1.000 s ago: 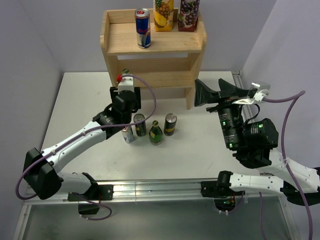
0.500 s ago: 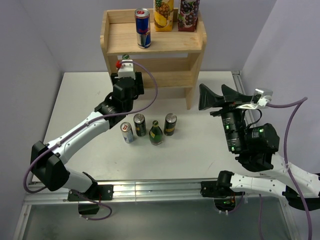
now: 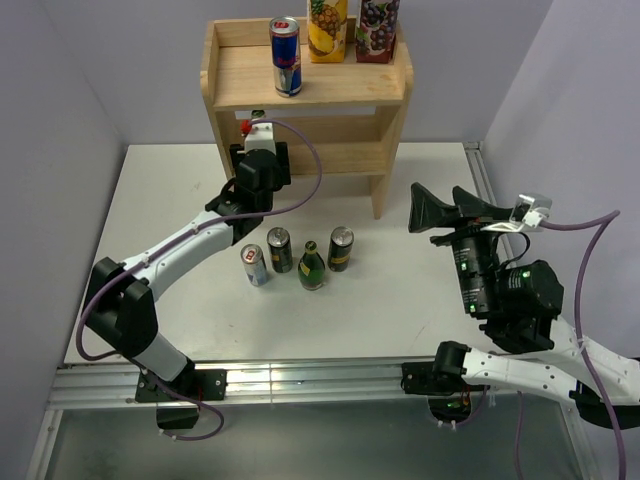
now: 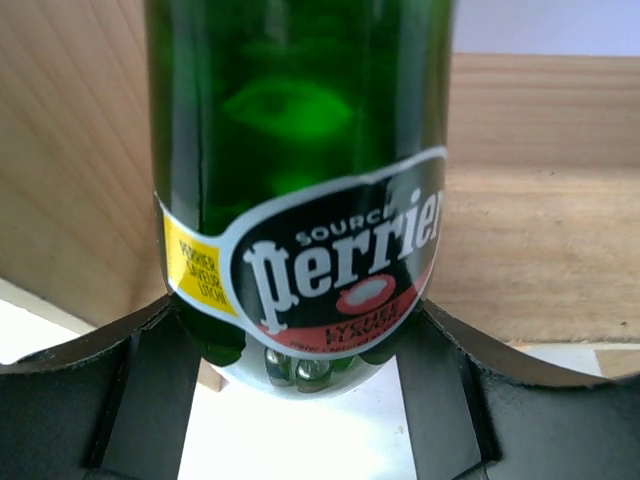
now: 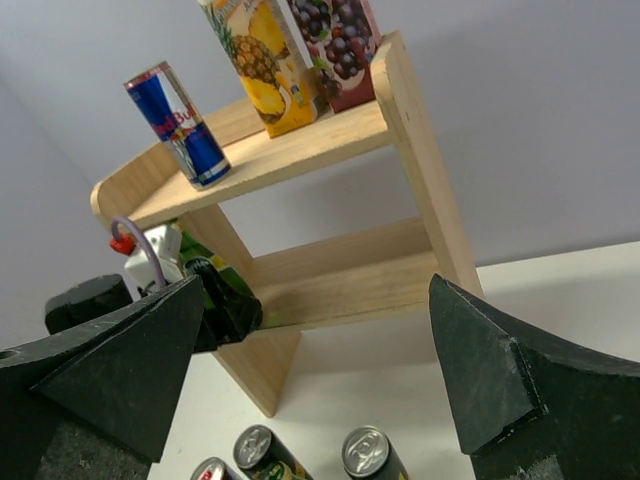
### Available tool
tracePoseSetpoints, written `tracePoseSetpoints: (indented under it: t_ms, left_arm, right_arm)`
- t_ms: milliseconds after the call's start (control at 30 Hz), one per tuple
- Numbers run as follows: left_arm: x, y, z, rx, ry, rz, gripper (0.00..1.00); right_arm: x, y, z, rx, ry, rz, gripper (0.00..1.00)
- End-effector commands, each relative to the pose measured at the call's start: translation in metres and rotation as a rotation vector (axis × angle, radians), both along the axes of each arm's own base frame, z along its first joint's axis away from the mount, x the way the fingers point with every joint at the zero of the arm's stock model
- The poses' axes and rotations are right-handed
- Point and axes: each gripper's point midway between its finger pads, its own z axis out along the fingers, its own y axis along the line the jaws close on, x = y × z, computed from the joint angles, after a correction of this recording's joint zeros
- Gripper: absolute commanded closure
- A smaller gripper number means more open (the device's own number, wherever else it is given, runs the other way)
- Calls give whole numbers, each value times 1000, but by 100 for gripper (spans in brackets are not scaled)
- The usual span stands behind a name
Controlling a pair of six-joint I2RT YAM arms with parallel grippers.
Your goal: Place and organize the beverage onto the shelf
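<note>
The wooden shelf (image 3: 320, 92) stands at the back of the table and also shows in the right wrist view (image 5: 400, 130). My left gripper (image 3: 257, 138) is shut on a green Perrier bottle (image 4: 300, 150) and holds it upright at the left end of the shelf's lower tier. Its fingers (image 4: 150, 400) clamp the bottle's base high above the white table. The bottle also shows in the right wrist view (image 5: 215, 280). My right gripper (image 3: 445, 207) is open and empty, raised to the right of the shelf and facing it (image 5: 320, 370).
A Red Bull can (image 3: 286, 56), a pineapple carton (image 3: 327, 28) and a grape carton (image 3: 377, 28) stand on the top board. On the table in front stand a Red Bull can (image 3: 254, 265), a dark can (image 3: 279, 249), a green bottle (image 3: 311, 266) and another dark can (image 3: 341, 248).
My left arm has carried the Perrier bottle forward to the shelf's lower tier. My right arm has drifted slightly to the right.
</note>
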Motion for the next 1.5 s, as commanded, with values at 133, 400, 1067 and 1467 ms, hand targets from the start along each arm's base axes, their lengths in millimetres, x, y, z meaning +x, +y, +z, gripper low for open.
tracePoseSetpoints:
  t_ms: [133,400,1067,1467]
  left_arm:
    - [13,-1,81,-186,-263,28,100]
    - [23,12,72,-184,-276,80,100]
    - [35,31,46,-172,-223,129,35]
    - [32,33,48,-155,-219,130,1]
  right_arm:
    - [4,1,-20,-6,41,-22,0]
    - [6,4,-28,-6,57,-19,0]
    - [8,11,-37,-15,80,-3,0]
    - [7,10,-39,-19,87,-6,0]
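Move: My left hand holds the green bottle at the front of the middle shelf; its spot at the shelf's left end lies about 3 cm ahead, 3 cm to the left and 6 cm down. The shelf's left wall is roughly 7 cm left and 4 cm ahead, the Red Bull can 3 cm ahead, 8 cm right and 21 cm up. From my empty right hand, the right dark can is some 10 cm ahead, 16 cm left and 40 cm below, the spot about 27 cm ahead, 39 cm left and 25 cm down. With my left hand I push the held bottle about 3 cm deeper onto the middle shelf, then shift it some 2.5 cm left towards the side wall, turning slightly counter-clockwise. I pause, open my fingers wide to let go, and rise a good centimetre. Meanwhile my open right hand sinks about 4 cm towards the cans on the table. ##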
